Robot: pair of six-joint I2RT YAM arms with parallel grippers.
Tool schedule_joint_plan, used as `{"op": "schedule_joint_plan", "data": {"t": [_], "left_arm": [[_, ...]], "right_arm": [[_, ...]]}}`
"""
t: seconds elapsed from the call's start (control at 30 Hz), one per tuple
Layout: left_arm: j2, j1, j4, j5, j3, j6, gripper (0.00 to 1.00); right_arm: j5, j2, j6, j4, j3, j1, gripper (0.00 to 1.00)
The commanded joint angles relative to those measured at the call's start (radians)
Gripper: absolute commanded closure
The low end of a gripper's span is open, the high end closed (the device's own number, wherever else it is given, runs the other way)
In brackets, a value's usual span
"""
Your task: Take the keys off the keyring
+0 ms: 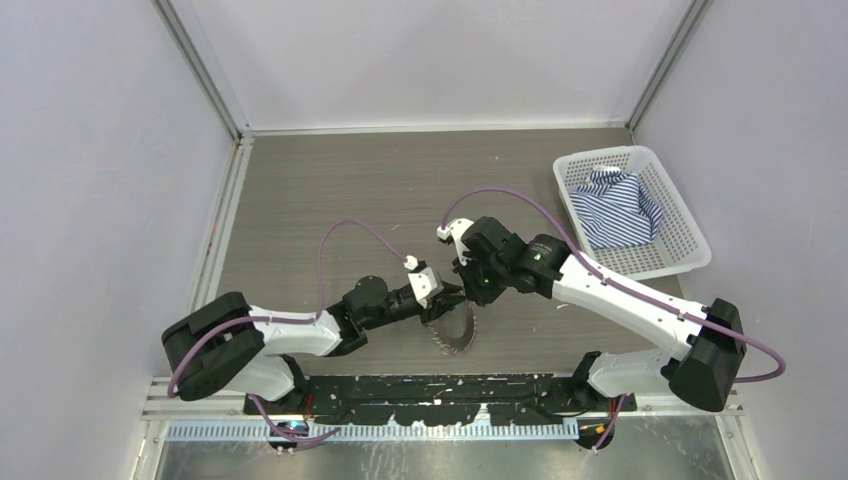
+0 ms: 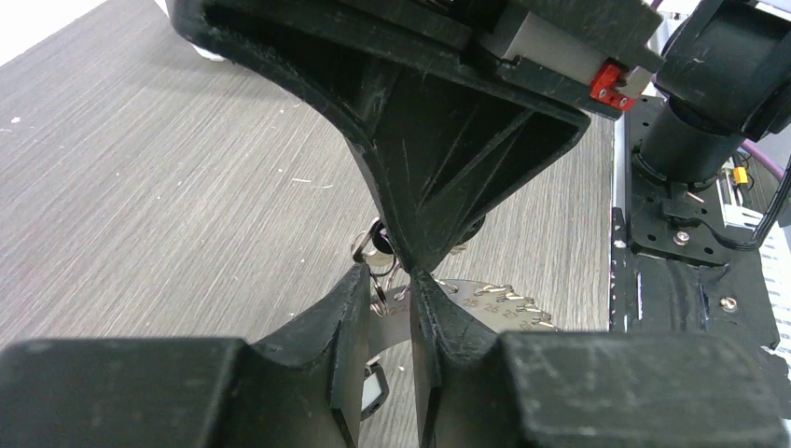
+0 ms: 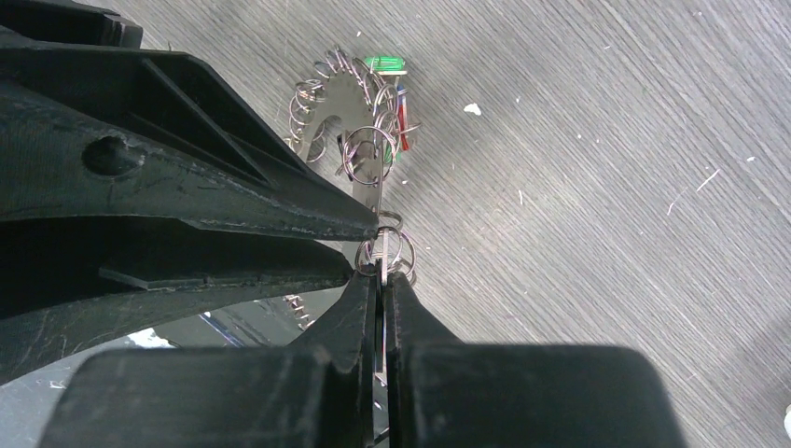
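The keyring (image 1: 455, 335) is a silvery toothed plate with numbers stamped along its rim (image 2: 494, 301), held on edge just above the table. Small split rings line its edge (image 3: 350, 103). Keys with green (image 3: 385, 63) and red (image 3: 401, 117) heads hang at its far end. My right gripper (image 3: 382, 275) is shut on the plate's thin edge. My left gripper (image 2: 387, 275) meets it tip to tip, jaws partly apart around small split rings at the plate's rim. A dark-headed key (image 2: 378, 243) hangs just beyond those rings. Both grippers meet above the plate (image 1: 458, 293).
A white basket (image 1: 680, 215) with a blue striped cloth (image 1: 615, 205) stands at the back right. A black mounting rail (image 1: 430, 390) runs along the near edge just in front of the keyring. Pale walls close in the table on three sides.
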Motion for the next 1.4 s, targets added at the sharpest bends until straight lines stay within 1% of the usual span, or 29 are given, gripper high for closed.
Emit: {"op": "schedule_joint_plan", "data": {"t": [0.0, 0.2, 0.5, 0.63, 0.77, 0.83, 0.9, 0.93, 1.07, 1.17, 1.23, 1.37], "left_arm": [[-0.015, 0.002, -0.040, -0.018, 0.019, 0.008, 0.76], [-0.037, 0.001, -0.048, -0.035, 0.003, 0.008, 0.73], [-0.008, 0.002, -0.004, -0.044, 0.006, 0.008, 0.75], [0.006, 0.001, 0.000, -0.047, 0.017, 0.008, 0.78], [0.011, 0.002, 0.020, -0.055, 0.015, 0.007, 0.82], [0.012, 0.001, 0.020, -0.060, 0.015, 0.008, 0.88], [0.011, 0.001, 0.021, -0.054, 0.011, 0.008, 0.98], [0.010, 0.001, 0.017, -0.055, 0.011, 0.008, 0.99], [-0.005, -0.016, -0.009, -0.036, -0.003, 0.080, 1.00], [-0.006, -0.058, -0.008, -0.072, -0.028, 0.165, 1.00], [0.002, -0.096, -0.002, -0.111, -0.046, 0.238, 1.00], [0.028, -0.138, 0.056, -0.182, -0.067, 0.285, 1.00]], "right_arm": [[0.028, -0.047, -0.009, 0.045, 0.041, 0.013, 0.99], [0.041, -0.047, -0.008, 0.048, 0.041, 0.018, 0.99], [0.048, -0.048, -0.006, 0.043, 0.047, 0.033, 0.99], [0.046, -0.048, -0.005, 0.044, 0.044, 0.043, 0.99], [0.042, -0.048, -0.003, 0.041, 0.038, 0.053, 0.99], [0.044, -0.050, -0.001, 0.039, 0.034, 0.056, 0.99], [0.048, -0.052, 0.001, 0.038, 0.031, 0.057, 0.99], [0.050, -0.053, 0.003, 0.036, 0.028, 0.056, 0.99], [0.065, -0.055, 0.024, 0.039, 0.009, 0.055, 0.99], [0.090, -0.063, 0.042, 0.041, -0.014, 0.053, 0.99], [0.095, -0.075, 0.055, 0.056, -0.037, 0.052, 0.94], [0.076, -0.122, 0.089, 0.115, -0.105, 0.045, 0.89]]}}
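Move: The small wire ring I want sits right at my left hand's tips, about 1 cm ahead and 1 cm lower, in my right fingertips' hold, roughly 2 cm left of my right hand point and level with it fore and aft. From my left hand, the big ring-edged disc hangs some 5 cm back, 1 cm left and 3 cm lower; the green key is about 2 cm ahead, 6 cm left and 5 cm below. My left hand, fingers parted and pointing right, eases down about 1 cm and slightly forward beside the right fingertips, then shuts and pinches the small wire ring. Keeping that pinch, it draws back about 2 cm towards my base and another 1 cm down, tilting some 10 degrees. My right hand keeps hold nearly still, then follows back and down about 1 cm, its grip just easing. ##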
